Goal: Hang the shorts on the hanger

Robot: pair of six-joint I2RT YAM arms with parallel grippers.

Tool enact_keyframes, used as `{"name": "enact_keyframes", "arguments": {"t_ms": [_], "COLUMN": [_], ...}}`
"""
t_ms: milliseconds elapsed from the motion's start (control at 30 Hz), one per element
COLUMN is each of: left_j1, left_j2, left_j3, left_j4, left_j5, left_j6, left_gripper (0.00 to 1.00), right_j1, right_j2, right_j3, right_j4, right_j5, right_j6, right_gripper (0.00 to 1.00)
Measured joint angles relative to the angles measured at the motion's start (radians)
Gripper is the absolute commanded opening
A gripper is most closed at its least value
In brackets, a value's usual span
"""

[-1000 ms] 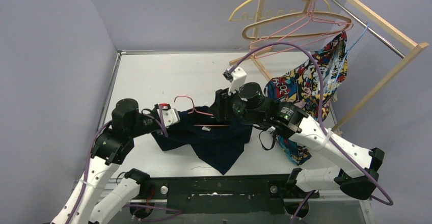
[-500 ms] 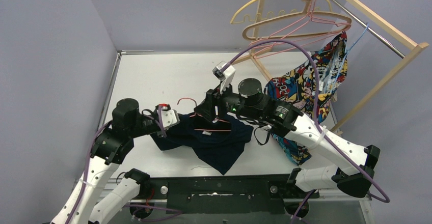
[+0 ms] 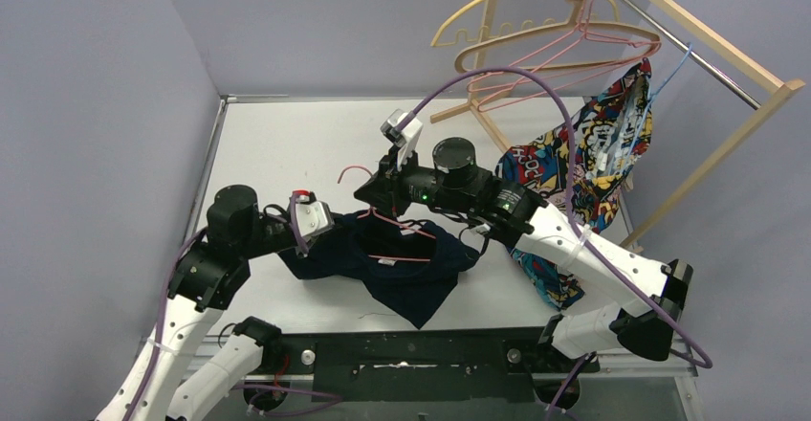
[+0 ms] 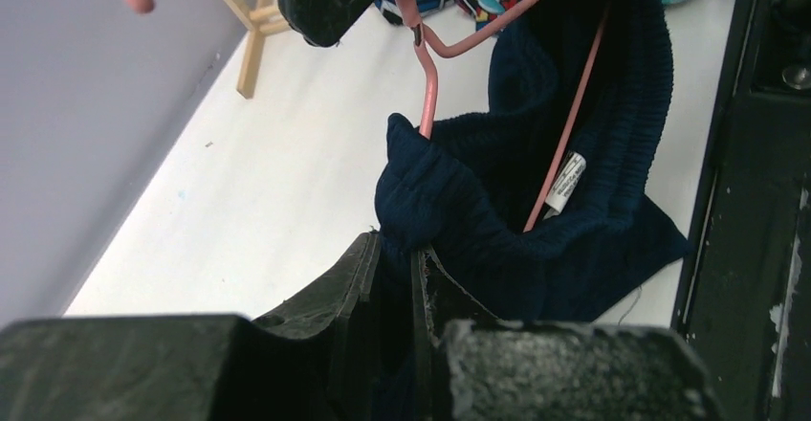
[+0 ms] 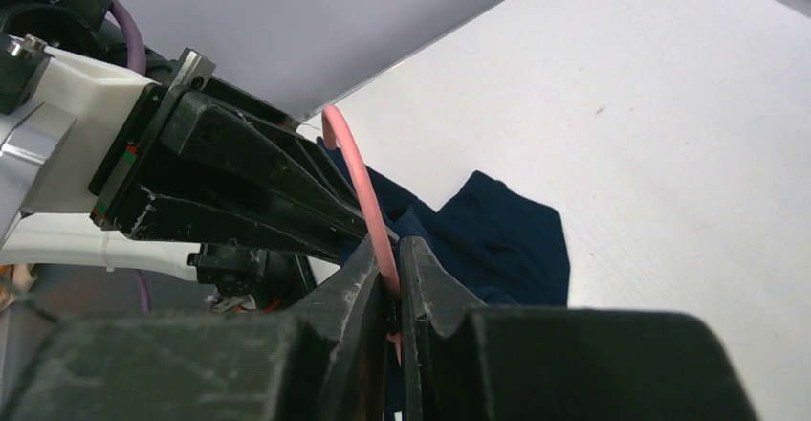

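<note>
The navy shorts [image 3: 406,273] lie bunched on the white table, waistband lifted open at the left. My left gripper [image 3: 330,220] is shut on the waistband's edge, seen close in the left wrist view [image 4: 397,258]. The pink hanger [image 3: 394,239] has its lower frame inside the waist opening, beside the white label [image 4: 566,180]. Its hook [image 3: 352,169] sticks up to the left. My right gripper [image 3: 379,197] is shut on the hanger's neck, just below the hook [image 5: 356,167]; its jaws [image 5: 392,254] pinch the pink wire above the shorts [image 5: 497,234].
A wooden rack [image 3: 708,48] stands at the back right with a yellow hanger [image 3: 497,0], a tan hanger [image 3: 536,43] and a colourful comic-print garment [image 3: 583,167]. Grey walls close the left and back. A black rail [image 3: 411,359] runs along the near edge.
My right gripper has moved left along the hanger and shut on its neck. My left gripper has stayed shut on the waistband.
</note>
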Motion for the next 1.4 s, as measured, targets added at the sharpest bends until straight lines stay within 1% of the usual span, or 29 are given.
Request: {"name": "enact_keyframes", "arguments": {"t_ms": [100, 167, 367, 533, 667, 733, 867, 900, 967, 1000, 1200, 1300, 1400], "left_j1": [-0.008, -0.018, -0.027, -0.023, -0.017, -0.01, -0.005, -0.004, -0.004, -0.004, -0.004, -0.004, -0.004], "left_j2": [-0.014, -0.016, -0.045, -0.061, -0.063, -0.066, -0.071, -0.068, -0.06, -0.057, -0.052, -0.024, 0.039], "left_j3": [0.001, 0.008, 0.017, 0.017, 0.017, 0.017, 0.023, 0.029, 0.052, 0.064, 0.081, 0.094, 0.131], "left_j4": [0.046, 0.075, 0.137, 0.172, 0.178, 0.179, 0.18, 0.179, 0.177, 0.178, 0.249, 0.307, 0.362], "left_j5": [-0.021, -0.028, 0.0, 0.008, -0.029, -0.064, -0.108, -0.113, -0.127, -0.134, -0.129, -0.085, -0.024], "left_j6": [-0.043, -0.075, -0.145, -0.194, -0.234, -0.242, -0.25, -0.249, -0.249, -0.247, -0.263, -0.266, -0.264], "left_gripper": [0.03, 0.08, 0.17, 0.22, 0.31, 0.33, 0.34, 0.36, 0.44, 0.46, 0.48, 0.48, 0.48], "right_j1": [-0.024, -0.04, -0.053, -0.069, -0.086, -0.092, -0.097, -0.097, -0.097, -0.097, -0.097, -0.097, -0.097], "right_j2": [-0.015, -0.033, -0.092, -0.138, -0.178, -0.195, -0.2, -0.197, -0.183, -0.177, -0.154, -0.128, -0.096], "right_j3": [0.002, 0.002, 0.002, 0.002, 0.002, 0.002, 0.02, 0.027, 0.053, 0.066, 0.119, 0.152, 0.192], "right_j4": [0.004, 0.002, -0.021, -0.055, -0.097, -0.121, -0.172, -0.184, -0.211, -0.221, -0.238, -0.238, -0.237], "right_j5": [-0.018, -0.034, -0.052, -0.053, -0.03, -0.019, 0.0, 0.003, 0.011, 0.018, 0.076, 0.082, 0.085], "right_j6": [0.001, 0.0, -0.01, -0.012, -0.025, -0.032, -0.041, -0.042, -0.047, -0.05, -0.059, -0.058, -0.057], "right_gripper": [0.0, 0.0, 0.0, 0.0, 0.0, 0.0, 0.0, 0.0, 0.0, 0.0, 0.0, 0.0, 0.0]}}
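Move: The left fingers hold the shorts' left waistband end. The hanger's neck is about 6 cm to their right, 1 cm ahead and slightly higher. The right fingers already grip the hanger by its lower hook, its neck about 2 cm back, 2 cm right and 3 cm below; the middle of the waistband opening is some 6 cm right, 7 cm back and 8 cm below that hand. Left fingers open off the waistband while rising 12 cm; right hand keeps its grip, lifting hanger 7 cm, rightward. ##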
